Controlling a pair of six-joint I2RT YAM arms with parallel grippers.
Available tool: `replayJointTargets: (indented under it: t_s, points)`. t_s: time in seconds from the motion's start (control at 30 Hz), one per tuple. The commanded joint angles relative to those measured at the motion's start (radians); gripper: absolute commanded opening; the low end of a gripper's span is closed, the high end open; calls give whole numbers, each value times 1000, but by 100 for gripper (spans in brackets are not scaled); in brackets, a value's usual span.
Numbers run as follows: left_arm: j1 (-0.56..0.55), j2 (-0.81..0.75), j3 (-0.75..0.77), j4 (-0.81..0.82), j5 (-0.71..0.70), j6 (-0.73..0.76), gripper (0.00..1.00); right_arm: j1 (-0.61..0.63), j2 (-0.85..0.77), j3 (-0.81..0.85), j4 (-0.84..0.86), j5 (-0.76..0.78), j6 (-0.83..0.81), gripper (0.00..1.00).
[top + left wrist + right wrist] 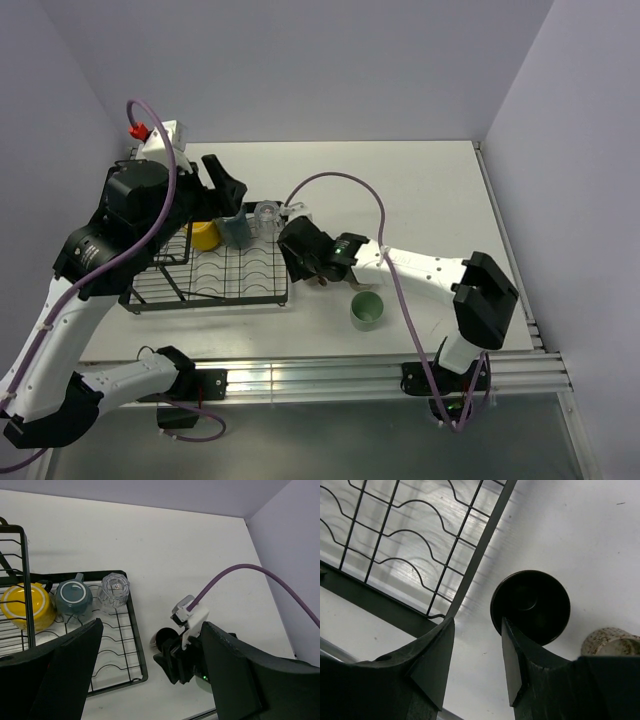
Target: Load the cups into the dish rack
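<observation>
The black wire dish rack (215, 285) lies on the left of the table. A yellow mug (204, 235), a grey mug (237, 231) and a clear glass (266, 215) stand in a row at its far side. My left gripper (150, 680) hangs open high above the rack's right end, holding nothing. Just right of the rack frame (475, 555) stands a black mug (532, 602). My right gripper (477, 660) is open low over it. Its right finger (512, 650) overlaps the mug's near rim, and only bare table lies between the fingers. A beige-brown cup (610, 640) stands beside the black mug. A pale green tumbler (367, 310) stands further right.
The right arm's purple cable (340, 180) arcs over the table behind the gripper. Walls close the table at the back and both sides. A metal rail (330, 375) runs along the near edge.
</observation>
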Motion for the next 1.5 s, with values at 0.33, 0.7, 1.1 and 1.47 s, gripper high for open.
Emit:
replayJointTargets:
  t_s: [0.33, 0.7, 1.1, 1.47]
  points:
    - [-2, -33, -24, 12, 3, -16, 86, 16, 113, 105, -81, 131, 5, 47]
    - [-4, -36, -36, 16, 3, -21, 86, 15, 194, 152, -83, 117, -13, 45]
    - [-4, -46, -51, 19, 6, -25, 86, -2, 170, 154, -107, 115, -6, 0]
    - [-2, -18, -50, 153, 154, -48, 89, -270, -261, 44, -18, -159, 20, 0]
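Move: The brown cup stands mouth up just off the right gripper, about 3 cm ahead, 3 cm to its right, its middle some 7 cm below. The rack's near right corner is roughly 6 cm back and 4 cm to the left of this gripper. The speckled cup stands level with it, about 15 cm to the right; the green cup 9 cm back and 17 cm right. From the left gripper, the brown cup lies about 19 cm right, 2 cm ahead and 35 cm down. Lower the half-open right gripper about 5 cm, easing slightly forward and rolling some 10 degrees, so that one finger goes inside the brown cup and the other stays outside its rack-side wall. Close to pinch the wall, then lift quickly by about 12 cm, swinging right and forward away from the rack corner while rolling back the other way. ##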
